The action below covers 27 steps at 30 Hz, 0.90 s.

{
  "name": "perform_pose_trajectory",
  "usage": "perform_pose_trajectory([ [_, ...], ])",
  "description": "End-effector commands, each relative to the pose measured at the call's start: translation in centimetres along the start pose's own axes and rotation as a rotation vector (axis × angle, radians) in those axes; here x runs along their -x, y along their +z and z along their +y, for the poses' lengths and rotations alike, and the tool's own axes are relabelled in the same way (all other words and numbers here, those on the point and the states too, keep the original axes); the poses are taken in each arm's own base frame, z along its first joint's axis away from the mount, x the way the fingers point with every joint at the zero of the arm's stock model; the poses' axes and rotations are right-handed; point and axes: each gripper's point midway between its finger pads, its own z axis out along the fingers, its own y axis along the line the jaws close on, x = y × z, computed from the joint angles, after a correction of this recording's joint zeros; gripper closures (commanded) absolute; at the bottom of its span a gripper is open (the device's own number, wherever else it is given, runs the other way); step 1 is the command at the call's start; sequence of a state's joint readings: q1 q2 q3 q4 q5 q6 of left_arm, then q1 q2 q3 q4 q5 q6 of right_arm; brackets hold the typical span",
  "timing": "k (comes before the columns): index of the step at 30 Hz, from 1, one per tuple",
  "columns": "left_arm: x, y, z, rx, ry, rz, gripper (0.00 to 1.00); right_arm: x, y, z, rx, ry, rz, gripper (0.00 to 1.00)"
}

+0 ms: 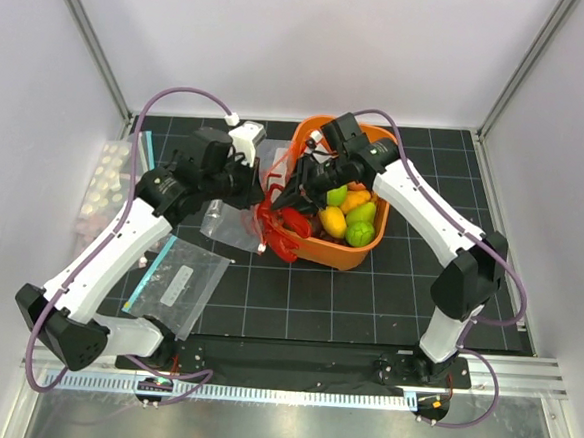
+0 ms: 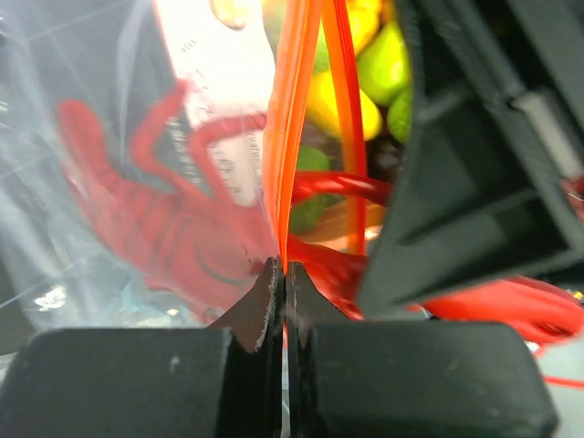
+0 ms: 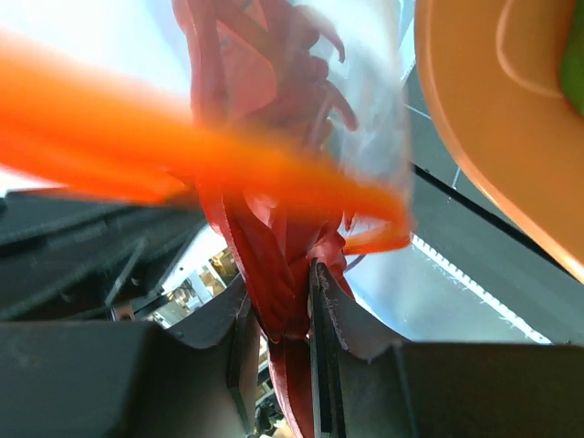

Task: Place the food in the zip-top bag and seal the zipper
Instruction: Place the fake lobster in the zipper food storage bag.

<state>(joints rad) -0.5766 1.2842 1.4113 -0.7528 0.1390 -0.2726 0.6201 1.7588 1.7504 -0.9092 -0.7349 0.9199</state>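
My left gripper (image 1: 262, 190) (image 2: 285, 269) is shut on the red-orange zipper (image 2: 290, 119) at the mouth of the clear zip-top bag (image 1: 229, 225), holding it up beside the orange basket. The red lobster (image 1: 283, 228) (image 3: 265, 246) sits partly in the bag's mouth. Its claws show through the plastic (image 2: 160, 224) in the left wrist view. My right gripper (image 1: 293, 193) (image 3: 278, 285) is shut on the lobster's body, close against the left gripper. The zipper (image 3: 182, 169) crosses the right wrist view as a blur. A light-green fruit (image 1: 359, 234) lies in the basket.
The orange basket (image 1: 345, 255) (image 3: 484, 119) right of the bag holds yellow, orange and green toy produce. A flat clear bag with a teal strip (image 1: 177, 281) lies at the front left. A clear bag of pale food sits at the left edge.
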Motion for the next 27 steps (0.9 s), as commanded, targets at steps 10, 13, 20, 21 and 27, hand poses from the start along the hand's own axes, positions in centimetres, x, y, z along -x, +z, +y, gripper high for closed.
perform_pose_trajectory([
  [10, -0.5, -1.8, -2.3, -0.121, -0.006, -0.005, 1.00, 4.1, -1.2, 4.5, 0.150, 0.021, -0.095, 0.99],
  [13, -0.7, -1.5, -2.4, -0.116, -0.053, 0.017, 1.00, 4.8, -1.2, 4.7, 0.151, 0.009, -0.119, 0.99],
  [20, -0.4, -1.9, -4.1, -0.192, -0.132, 0.019, 1.00, 6.7, -0.4, 3.5, 0.127, 0.005, -0.202, 0.99],
  [21, -0.3, -1.9, -4.2, -0.197, -0.137, 0.017, 1.00, 7.0, -0.3, 3.6, 0.137, 0.004, -0.214, 0.99],
  [27, 1.4, -1.6, -5.1, -0.220, -0.229, -0.014, 1.00, 8.6, -0.7, 3.3, 0.130, 0.033, -0.343, 0.99],
])
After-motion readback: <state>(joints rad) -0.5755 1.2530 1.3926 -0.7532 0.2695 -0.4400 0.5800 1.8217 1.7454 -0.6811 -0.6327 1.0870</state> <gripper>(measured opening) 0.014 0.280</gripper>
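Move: The right hand has the lobster pinched near its claws. The mouth of the zip-top bag, rimmed in orange, has its middle about 3 cm ahead and 1 cm to the left; the bin's middle is some 13 cm right, 4 cm ahead and 17 cm below. The left hand grips the rim, with the lobster's middle about 1 cm back, 4 cm right and 7 cm below. Still pinching the lobster near its claws, the right hand sweeps forward about 6.5 cm along the open mouth of the bag, drifting slightly left, turning some 10 degrees clockwise and dipping a little only at the very end. Meanwhile the left hand, shut on the orange rim throughout, draws it back towards the base by about 2.5 cm and a little to the right, tipping and rolling roughly 10 degrees, so the two hands pass in opposite directions around the lobster. ##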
